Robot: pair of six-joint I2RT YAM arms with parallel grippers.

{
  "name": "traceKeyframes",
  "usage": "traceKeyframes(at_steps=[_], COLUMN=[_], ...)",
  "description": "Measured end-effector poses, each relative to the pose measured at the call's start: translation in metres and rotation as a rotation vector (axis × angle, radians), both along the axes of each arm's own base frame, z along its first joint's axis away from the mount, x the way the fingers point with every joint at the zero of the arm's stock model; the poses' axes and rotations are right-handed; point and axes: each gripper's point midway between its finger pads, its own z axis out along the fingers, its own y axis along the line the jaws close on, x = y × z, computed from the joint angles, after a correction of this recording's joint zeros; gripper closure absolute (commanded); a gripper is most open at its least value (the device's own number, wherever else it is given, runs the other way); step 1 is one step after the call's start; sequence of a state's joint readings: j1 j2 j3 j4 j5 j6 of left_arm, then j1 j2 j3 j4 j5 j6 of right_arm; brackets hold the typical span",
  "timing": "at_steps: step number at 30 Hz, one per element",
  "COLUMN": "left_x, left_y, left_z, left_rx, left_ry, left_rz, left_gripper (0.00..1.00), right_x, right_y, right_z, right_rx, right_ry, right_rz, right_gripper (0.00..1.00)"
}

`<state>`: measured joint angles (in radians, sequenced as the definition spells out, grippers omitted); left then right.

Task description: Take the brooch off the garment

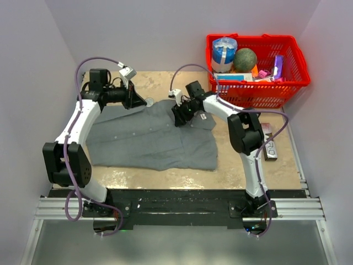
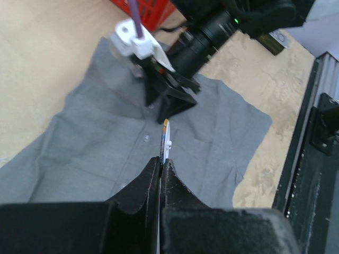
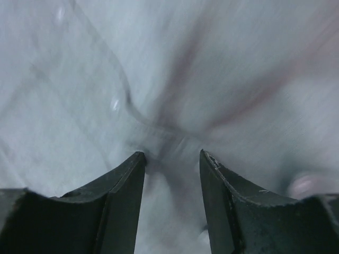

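Observation:
The garment, a grey shirt [image 1: 149,138], lies flat on the table. My left gripper [image 1: 142,101] is above the middle of the shirt's back edge, shut on the brooch. In the left wrist view the brooch [image 2: 166,138] shows edge-on as a thin disc with a white pin back. It sticks out of my left gripper's [image 2: 161,159] closed jaws, above the shirt [image 2: 95,137]. My right gripper [image 1: 177,116] is open with its tips pressed onto the shirt near the collar. In the right wrist view its fingertips [image 3: 172,156] rest on blurred grey cloth [image 3: 212,63].
A red basket [image 1: 256,88] with a can, a green ball and other items stands at the back right. A dark flat box [image 1: 269,144] lies on the table by the right arm. The black base rail [image 2: 318,132] runs along the near edge.

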<state>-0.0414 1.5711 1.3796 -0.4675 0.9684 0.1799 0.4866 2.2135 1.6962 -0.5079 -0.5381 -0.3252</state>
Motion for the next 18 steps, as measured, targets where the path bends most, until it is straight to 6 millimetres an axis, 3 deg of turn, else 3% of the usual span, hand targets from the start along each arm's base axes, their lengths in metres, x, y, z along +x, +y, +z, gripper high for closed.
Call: traceKeyframes(at_steps=[3, 5, 6, 9, 15, 18], left_x=[-0.008, -0.013, -0.016, -0.021, -0.03, -0.033], left_y=[-0.004, -0.006, -0.007, -0.01, -0.013, -0.014], left_z=[-0.011, -0.015, -0.014, -0.014, -0.013, -0.015], left_rx=[-0.02, -0.033, -0.042, -0.061, -0.07, -0.075], left_ry=[0.059, 0.086, 0.091, 0.091, 0.059, 0.054], left_rz=[-0.043, -0.062, -0.073, -0.106, -0.172, -0.198], left_gripper=[1.0, 1.0, 1.0, 1.0, 1.0, 1.0], right_x=[0.025, 0.027, 0.025, 0.006, -0.017, -0.017], right_y=[0.018, 0.023, 0.023, 0.02, -0.004, -0.004], right_z=[0.021, 0.035, 0.044, 0.078, 0.176, 0.2], right_rx=[0.039, 0.063, 0.08, 0.156, 0.33, 0.376], right_ry=[-0.077, -0.107, -0.116, -0.116, -0.213, -0.248], right_rz=[0.014, 0.036, 0.054, 0.133, 0.204, 0.222], right_gripper=[0.5, 0.47, 0.36, 0.3, 0.29, 0.28])
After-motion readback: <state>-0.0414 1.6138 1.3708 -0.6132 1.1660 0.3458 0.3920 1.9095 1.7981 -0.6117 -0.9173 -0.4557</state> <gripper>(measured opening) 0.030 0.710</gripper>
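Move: The brooch, pinched in the left hand's tips, stands about 13 cm left of the right hand, level with it front to back and roughly 20 cm higher. Of the right hand, low at the garment with half-open fingers, the collar label is some 9 cm to the right and 2 cm ahead, 2 cm below; the garment's middle is about 10 cm left, 6 cm back, 3 cm below. From the left hand point the brooch sits 2 cm to the right, 1 cm ahead and 1 cm below. Upward, quickly, the right hand comes off the garment after a brief 2-3 cm sweep forward and left, climbing some 20 cm towards the height of the brooch and drifting back as it goes. Its down-left fingers swing up towards level by nearly 30 degrees and open wider. The left hand, still pinching the brooch, draws back about 3 cm, sinks slightly and turns a little clockwise. ##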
